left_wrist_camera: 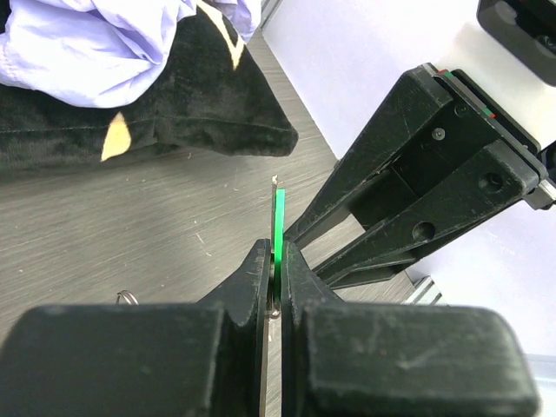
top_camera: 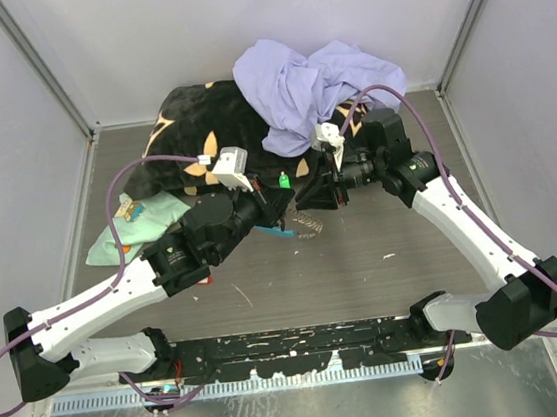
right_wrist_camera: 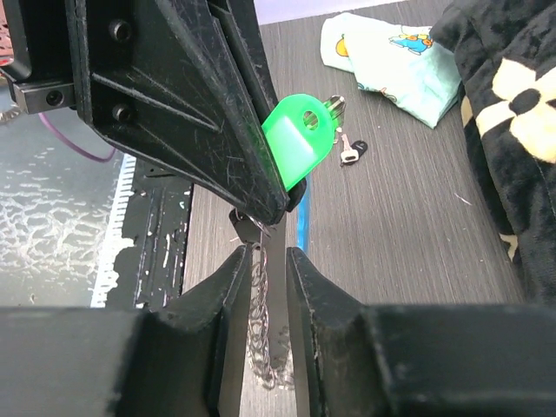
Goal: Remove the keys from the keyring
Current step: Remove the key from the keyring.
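Note:
My left gripper (top_camera: pixel 280 200) (left_wrist_camera: pixel 274 248) is shut on a key's green tag (left_wrist_camera: pixel 279 221), which stands on edge above its fingertips. In the right wrist view the green tag (right_wrist_camera: pixel 300 139) sticks out of the left gripper (right_wrist_camera: pixel 265 208), with a bit of the key's metal beside it. The keyring's silver chain (right_wrist_camera: pixel 265 321) (top_camera: pixel 306 223) hangs down from there between the fingers of my right gripper (right_wrist_camera: pixel 268 256) (top_camera: pixel 329 195). Those jaws stand narrowly apart, and the chain lies against one finger. The keyring's light-blue piece (right_wrist_camera: pixel 301 230) shows just behind. A small loose key (right_wrist_camera: pixel 350 154) lies on the table.
A black cushion with tan shapes (top_camera: pixel 203 116) and a lavender cloth (top_camera: pixel 314 79) are piled at the back. A mint-green printed cloth (top_camera: pixel 144 219) lies at the left. Grey walls close in both sides.

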Motion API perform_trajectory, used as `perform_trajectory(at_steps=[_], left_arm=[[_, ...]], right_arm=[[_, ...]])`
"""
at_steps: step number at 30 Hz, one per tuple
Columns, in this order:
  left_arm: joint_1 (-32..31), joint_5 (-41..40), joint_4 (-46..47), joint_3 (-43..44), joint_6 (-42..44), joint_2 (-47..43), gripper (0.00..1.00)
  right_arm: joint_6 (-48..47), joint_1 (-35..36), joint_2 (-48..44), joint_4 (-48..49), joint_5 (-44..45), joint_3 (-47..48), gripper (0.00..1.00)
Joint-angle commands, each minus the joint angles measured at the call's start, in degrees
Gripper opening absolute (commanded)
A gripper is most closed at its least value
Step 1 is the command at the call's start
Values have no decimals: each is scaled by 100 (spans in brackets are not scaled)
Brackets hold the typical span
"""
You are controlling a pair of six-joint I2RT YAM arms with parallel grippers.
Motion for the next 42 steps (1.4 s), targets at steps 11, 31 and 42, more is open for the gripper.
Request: perform_trajectory(at_steps=[11,31,42], left_arm=[[-23,-237,697,14,-393,-222,0],[-21,-465,638,-54,-506,-214,0],[-22,-568,668,-26,-448,-70,0]], right_arm=[[520,126,-76,591,385,-48,19],[239,178,-67,30,643,470,2],[-783,506,-26,-974,1506,1014,1]])
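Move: The bit of keyring that the right fingers are about to shut on lies about 2 cm to the right hand's left and 1 cm below. The green key stands some 3 cm left of the right hand, 2 cm ahead and 3 cm above; the keyring's coil hangs some 8 cm below and about 2 cm back. From the left hand, already gripping the key, that bit is about 1 cm ahead, 2 cm right and 2 cm below. Right hand eases 1 cm forward-left, shuts on the keyring under the left's kept grip, then rises about 1.5 cm. ##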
